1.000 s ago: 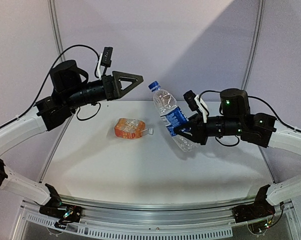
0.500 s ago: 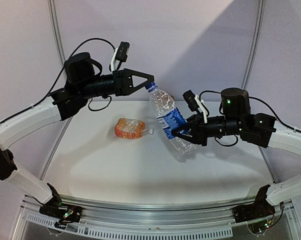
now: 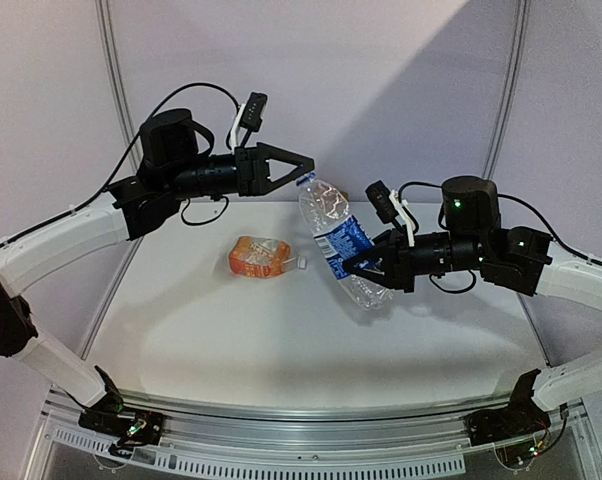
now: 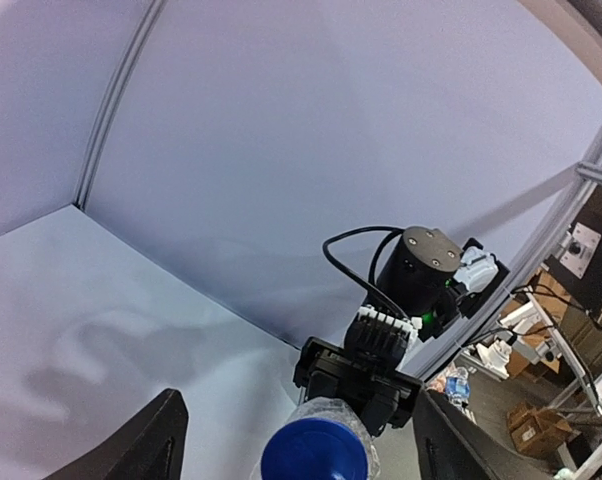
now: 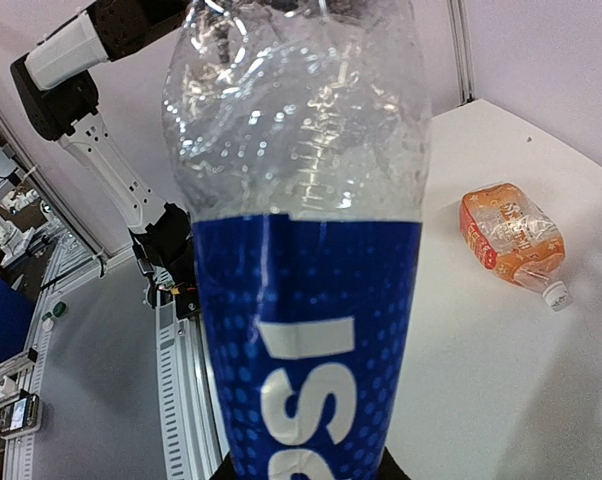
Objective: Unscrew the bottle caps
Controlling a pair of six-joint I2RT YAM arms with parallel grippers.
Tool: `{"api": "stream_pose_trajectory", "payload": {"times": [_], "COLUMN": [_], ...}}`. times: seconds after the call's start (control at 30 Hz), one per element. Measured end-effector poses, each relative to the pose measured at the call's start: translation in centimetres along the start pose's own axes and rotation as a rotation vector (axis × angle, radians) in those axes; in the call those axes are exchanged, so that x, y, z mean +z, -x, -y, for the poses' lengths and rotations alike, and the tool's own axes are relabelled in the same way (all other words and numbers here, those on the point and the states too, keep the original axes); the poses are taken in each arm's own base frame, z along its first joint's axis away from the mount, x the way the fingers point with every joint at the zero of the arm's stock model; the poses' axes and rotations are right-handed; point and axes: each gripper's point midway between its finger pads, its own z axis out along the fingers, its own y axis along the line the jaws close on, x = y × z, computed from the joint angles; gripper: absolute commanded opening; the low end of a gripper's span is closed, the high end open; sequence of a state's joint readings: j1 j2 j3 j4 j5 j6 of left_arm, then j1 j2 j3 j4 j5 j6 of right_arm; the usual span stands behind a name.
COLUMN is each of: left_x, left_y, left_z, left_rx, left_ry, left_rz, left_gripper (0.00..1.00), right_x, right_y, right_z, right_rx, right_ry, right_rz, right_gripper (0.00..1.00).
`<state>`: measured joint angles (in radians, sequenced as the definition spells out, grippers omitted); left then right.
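My right gripper (image 3: 366, 262) is shut on the blue label of the slim clear water bottle (image 3: 343, 240) and holds it off the table, neck tilted up and to the left. In the right wrist view this bottle (image 5: 301, 300) fills the frame. Its dark blue cap (image 4: 316, 452) sits between the fingers (image 4: 151, 440) of my left gripper (image 3: 303, 172), which stand open with a gap on each side. The orange bottle (image 3: 258, 257) lies flat on the table with its white cap (image 3: 303, 262) pointing right; it also shows in the right wrist view (image 5: 509, 235).
The white table (image 3: 231, 330) ends at a metal rail (image 3: 301, 440) along the near edge. A pale wall with two upright posts (image 3: 111, 50) closes off the back. Both arm bases sit at the near corners.
My left gripper swung right to the blue cap and narrowed a little, its fingers still open around it. The right gripper barely moved and holds the water bottle still.
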<state>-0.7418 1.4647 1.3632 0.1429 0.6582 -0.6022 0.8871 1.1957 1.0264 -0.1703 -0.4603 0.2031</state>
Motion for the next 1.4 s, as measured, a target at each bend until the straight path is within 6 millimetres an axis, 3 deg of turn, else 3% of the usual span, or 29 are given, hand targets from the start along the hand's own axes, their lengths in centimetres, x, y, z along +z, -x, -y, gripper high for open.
{"api": "stream_pose_trajectory", "payload": {"times": [0.23,0.43,0.6,0.8,1.13,1.4], "left_x": [0.0,0.0,0.3,0.2,0.0,0.4], "left_y": [0.1,0.2,0.4,0.4,1.0,0.1], "left_z": [-0.4,-0.3,-1.0,-3.7,-6.3,-8.2], "left_rx": [-0.003,-0.007,-0.057,-0.205,-0.414,-0.498], "left_ry": [0.021,0.020,0.065,0.226,0.442,0.567], "left_rz": [0.006,0.006,0.001,0.009,0.052,0.046], "left_gripper": [0.46,0.34,0.33,0.28,0.25,0.26], "right_x": [0.0,0.0,0.0,0.5,0.9,1.5], "right_y": [0.0,0.0,0.0,-0.2,0.6,-0.8], "right_z": [-0.1,0.0,0.9,3.0,6.6,8.2], "right_rx": [0.002,0.008,0.006,-0.021,-0.059,-0.091], "right_ry": [0.004,0.003,-0.044,-0.159,-0.347,-0.450], "right_rz": [-0.001,-0.001,0.002,-0.039,-0.061,-0.135], "right_gripper": [0.00,0.00,0.00,0.00,0.00,0.00]}}
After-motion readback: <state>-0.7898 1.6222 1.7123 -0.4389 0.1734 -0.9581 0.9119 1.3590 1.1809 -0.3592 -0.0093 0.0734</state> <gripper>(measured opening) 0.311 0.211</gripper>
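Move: The left hand's open fingers already straddle the blue cap, its middle only about 1 cm to the right of their midpoint. From that hand the orange bottle lies some 18 cm ahead, 11 cm left and 40 cm below; the small bottle by the far wall is about 40 cm ahead, 6 cm right and equally low. The right hand already grips the blue-labelled bottle; the cap is roughly 6 cm ahead of it, 9 cm left and 11 cm above. The left fingers shut on the blue cap and pinch it, the hand nearly still at first, while the right keeps its grip on the bottle. Then both hands travel together about 7 cm forward and 4 cm down, the left rolling some 30 degrees about its fingers, top leaning forward, and swinging counter-clockwise about as much; the right swings some 20 degrees clockwise and dips its fingertips. ##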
